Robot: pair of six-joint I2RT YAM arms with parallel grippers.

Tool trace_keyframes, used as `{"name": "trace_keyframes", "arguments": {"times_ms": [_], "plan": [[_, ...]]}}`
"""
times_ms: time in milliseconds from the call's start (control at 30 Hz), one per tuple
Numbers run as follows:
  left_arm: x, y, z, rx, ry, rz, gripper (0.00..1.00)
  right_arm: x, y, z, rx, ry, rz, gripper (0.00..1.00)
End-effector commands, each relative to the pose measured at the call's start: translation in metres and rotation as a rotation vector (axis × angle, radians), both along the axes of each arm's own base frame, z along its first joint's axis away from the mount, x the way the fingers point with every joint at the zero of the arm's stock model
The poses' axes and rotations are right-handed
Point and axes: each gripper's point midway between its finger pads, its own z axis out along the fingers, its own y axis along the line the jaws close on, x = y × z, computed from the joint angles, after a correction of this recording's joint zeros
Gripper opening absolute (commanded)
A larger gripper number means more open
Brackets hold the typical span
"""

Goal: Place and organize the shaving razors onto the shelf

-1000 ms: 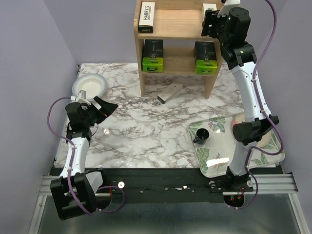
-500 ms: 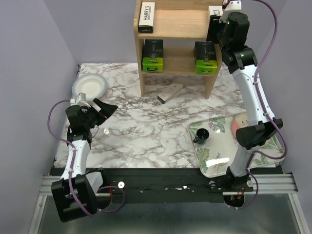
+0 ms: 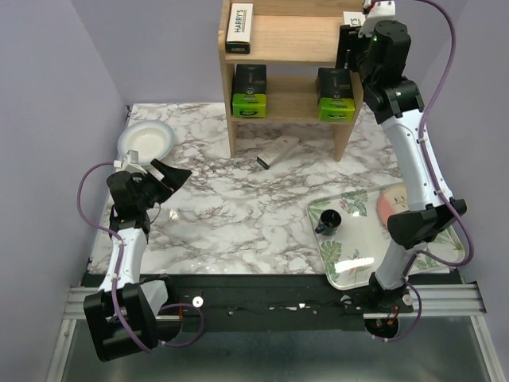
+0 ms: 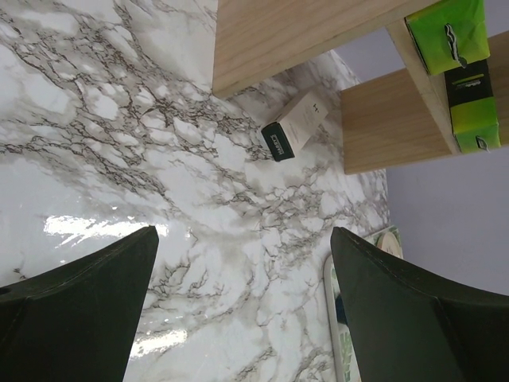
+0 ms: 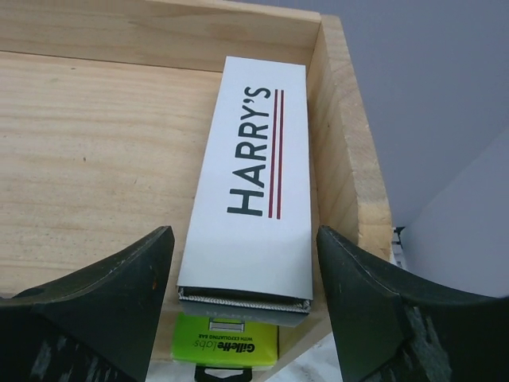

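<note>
The wooden shelf (image 3: 278,40) stands at the back. One Harry's razor box (image 3: 238,24) lies on the left of its top tier. Another Harry's box (image 5: 254,175) lies at the right end against the side panel. My right gripper (image 5: 245,239) is open at that box's near end, one finger on each side with a gap. Two black and lime packs (image 3: 249,90) (image 3: 336,94) sit on the lower tier. A third Harry's box (image 3: 277,151) lies on the marble partly under the shelf. My left gripper (image 3: 171,173) hangs open and empty over the table's left.
A white bowl (image 3: 146,142) sits at the far left of the marble top. A leaf-patterned tray (image 3: 350,263) at the near right carries a black cup (image 3: 328,221) and a pinkish plate (image 3: 390,205). Purple walls close in the left, back and right sides.
My right gripper has shifted slightly right at the top tier's right end, narrowing its jaws around the Harry's box. The left arm has not moved.
</note>
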Motion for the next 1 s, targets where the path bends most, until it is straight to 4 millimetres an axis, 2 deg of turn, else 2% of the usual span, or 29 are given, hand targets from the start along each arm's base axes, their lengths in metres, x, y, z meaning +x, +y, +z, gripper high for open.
{"name": "trace_keyframes", "arguments": {"times_ms": [0,133,200,300,333,367,400,433,567,967], "plan": [[0.002,0.002,0.0,0.002,-0.009,0.002,0.99,-0.052,-0.007,0.079,-0.005,-0.178,-0.006,0.81],[0.003,0.003,0.001,0.005,-0.01,0.003,0.99,-0.074,-0.014,0.104,-0.002,-0.238,-0.018,0.81],[0.002,0.003,0.0,0.008,-0.007,0.003,0.99,-0.083,-0.014,0.111,0.001,-0.258,0.001,0.75],[0.001,0.003,-0.001,0.015,-0.005,0.003,0.99,-0.091,-0.005,0.113,0.004,-0.262,0.07,0.36],[0.001,0.003,0.0,0.017,-0.007,0.002,0.99,-0.089,0.001,0.101,0.009,-0.229,0.098,0.07],[0.0,0.003,0.0,0.017,-0.007,0.004,0.99,-0.088,0.007,0.094,0.023,-0.206,0.13,0.01],[-0.001,0.003,-0.001,0.017,-0.006,0.005,0.99,-0.087,0.015,0.084,0.012,-0.176,0.172,0.01],[-0.001,0.003,0.0,0.019,-0.008,0.005,0.99,-0.087,0.029,0.063,-0.003,-0.111,0.252,0.01],[-0.003,0.004,0.001,0.024,-0.008,0.008,0.99,-0.082,0.04,0.025,0.025,-0.004,0.287,0.01],[-0.007,0.01,-0.002,0.025,-0.004,0.033,0.99,-0.052,0.028,0.007,0.01,0.036,0.192,0.01]]}}
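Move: My open right fingers straddle the front end of the HARRY'S razor box, whose middle is about 6 cm ahead, neither left nor right, and 2 cm below. The shelf's right side panel stands some 5 cm right of that middle, the other HARRY'S box about 27 cm left of it. A green Gillette box sits on the lower shelf, 6 cm ahead, 1 cm left and about 21 cm down. From my left hand, the right HARRY'S box is some 25 cm ahead, 48 cm right and 27 cm up. I pull my right hand up and back off the box, some 12 cm up and 10 cm back, tipping the fingers upward and shutting them empty on the way. Then I drop about as far again and come some 5 cm forward and 4 cm left, levelling the wrist and turning it slightly counter-clockwise, to bring the closed tips in front of the upper shelf's edge, left of the box's front end. ##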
